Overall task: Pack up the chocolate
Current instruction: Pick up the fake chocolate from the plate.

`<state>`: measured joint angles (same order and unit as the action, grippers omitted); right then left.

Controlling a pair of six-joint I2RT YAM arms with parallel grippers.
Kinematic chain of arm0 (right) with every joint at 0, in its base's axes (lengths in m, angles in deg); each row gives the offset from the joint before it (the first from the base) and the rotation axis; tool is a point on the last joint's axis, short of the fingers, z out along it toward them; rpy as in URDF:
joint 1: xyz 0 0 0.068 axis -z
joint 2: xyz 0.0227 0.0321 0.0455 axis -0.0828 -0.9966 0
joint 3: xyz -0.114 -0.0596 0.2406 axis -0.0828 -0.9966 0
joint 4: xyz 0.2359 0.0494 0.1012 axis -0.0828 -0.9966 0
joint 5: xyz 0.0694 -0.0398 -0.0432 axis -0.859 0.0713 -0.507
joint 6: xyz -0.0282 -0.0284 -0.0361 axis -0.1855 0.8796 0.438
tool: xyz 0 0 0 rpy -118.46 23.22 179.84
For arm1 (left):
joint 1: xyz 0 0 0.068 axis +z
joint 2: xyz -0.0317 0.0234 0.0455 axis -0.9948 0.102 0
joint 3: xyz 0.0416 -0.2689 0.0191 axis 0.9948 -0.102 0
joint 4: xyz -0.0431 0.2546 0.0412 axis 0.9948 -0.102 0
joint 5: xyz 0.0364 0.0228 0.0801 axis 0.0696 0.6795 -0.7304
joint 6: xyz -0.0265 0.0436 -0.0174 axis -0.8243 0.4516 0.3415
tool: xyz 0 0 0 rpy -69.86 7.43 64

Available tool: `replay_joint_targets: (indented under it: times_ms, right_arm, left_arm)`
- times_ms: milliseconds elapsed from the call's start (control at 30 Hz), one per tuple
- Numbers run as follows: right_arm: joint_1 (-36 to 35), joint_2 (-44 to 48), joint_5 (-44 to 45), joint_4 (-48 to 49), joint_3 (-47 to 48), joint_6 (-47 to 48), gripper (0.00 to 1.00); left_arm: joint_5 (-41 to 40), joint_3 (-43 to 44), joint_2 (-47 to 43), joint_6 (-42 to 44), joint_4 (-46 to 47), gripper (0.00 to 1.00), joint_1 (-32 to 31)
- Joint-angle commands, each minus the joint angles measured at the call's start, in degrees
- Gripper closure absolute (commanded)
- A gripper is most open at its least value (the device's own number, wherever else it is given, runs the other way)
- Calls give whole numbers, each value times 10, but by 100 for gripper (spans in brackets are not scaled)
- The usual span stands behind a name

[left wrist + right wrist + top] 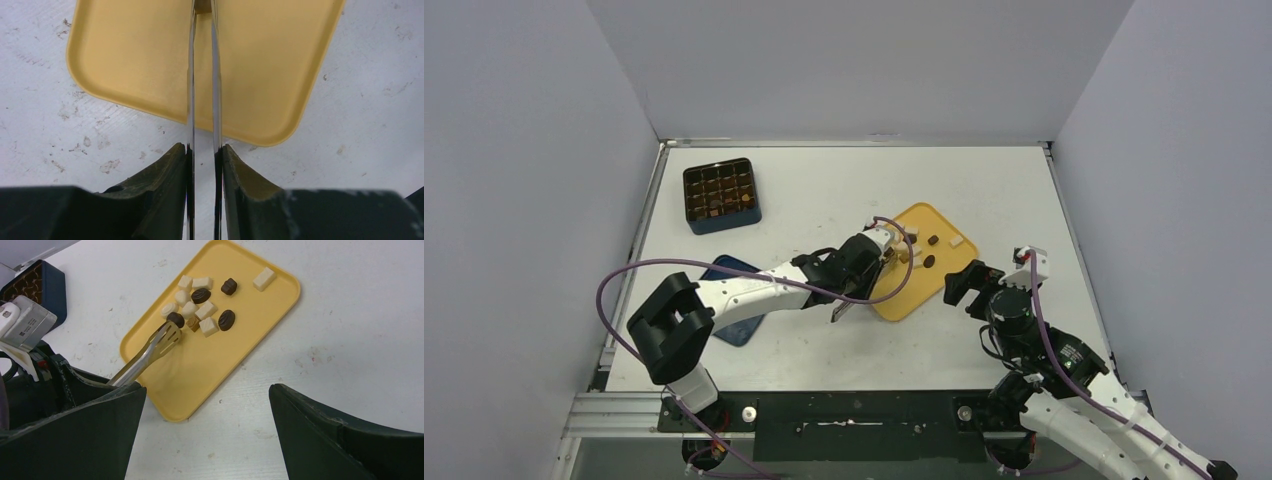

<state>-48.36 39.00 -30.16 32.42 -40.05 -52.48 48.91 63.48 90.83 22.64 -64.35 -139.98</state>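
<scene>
Several chocolate pieces [200,302], dark brown, mid-brown and cream-white, lie clustered at the far end of the yellow tray [200,370]. My left gripper [203,155] is shut on the long metal tongs [190,100], whose two arms stand narrowly apart. In the right wrist view the tongs [150,352] reach over the tray, tips against a dark brown piece [175,318]. Whether that piece is pinched does not show. My right gripper [207,410] is open and holds nothing, just off the tray's near right edge. From above I see the left gripper [864,270], right gripper [964,285] and tray [902,295].
A dark box [721,195] with a grid of compartments, a few holding brown pieces, stands at the back left. Its blue lid [727,268] lies under the left arm. White walls close in the table at the back and both sides.
</scene>
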Motion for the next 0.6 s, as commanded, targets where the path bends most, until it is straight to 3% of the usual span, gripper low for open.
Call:
replay_joint_targets:
  times_ms: [0,333,567]
  right_arm:
    - [-6,7,5,22,-1,7,0]
    - [-26,19,20,14,-2,-2,0]
    - [-48,24,35,8,-2,-11,0]
  left_arm:
    - [-26,32,-37,-14,-12,75,-2]
    - [-66,85,-52,-15,-84,75,9]
    - [-77,112,-84,3,-145,75,59]
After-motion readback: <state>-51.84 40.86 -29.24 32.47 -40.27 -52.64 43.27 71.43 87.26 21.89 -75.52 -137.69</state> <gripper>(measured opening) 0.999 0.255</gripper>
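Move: The left gripper holds the tongs with a brown fake chocolate already between their tips, low over the yellow tray. The compartment box it must reach is about 30 cm ahead, 38 cm left and 7 cm below. The tray's middle is some 13 cm ahead and 9 cm right, its round dark chocolate about 15 cm ahead and 5 cm right, the blue lid 2 cm ahead and 30 cm left, all about 10 cm below. From the idle right gripper the box lies roughly 35 cm ahead, 53 cm left and 17 cm below. Raise the left gripper about 5 cm, slowly at first and then faster, keeping the tongs squeezed on the chocolate. As it climbs, carry it some 2 to 3 cm left and as much forward, turning the hand slightly counter-clockwise, so that the tong tips leave the tray beside the dark chocolate and swing over its left edge towards the box. ##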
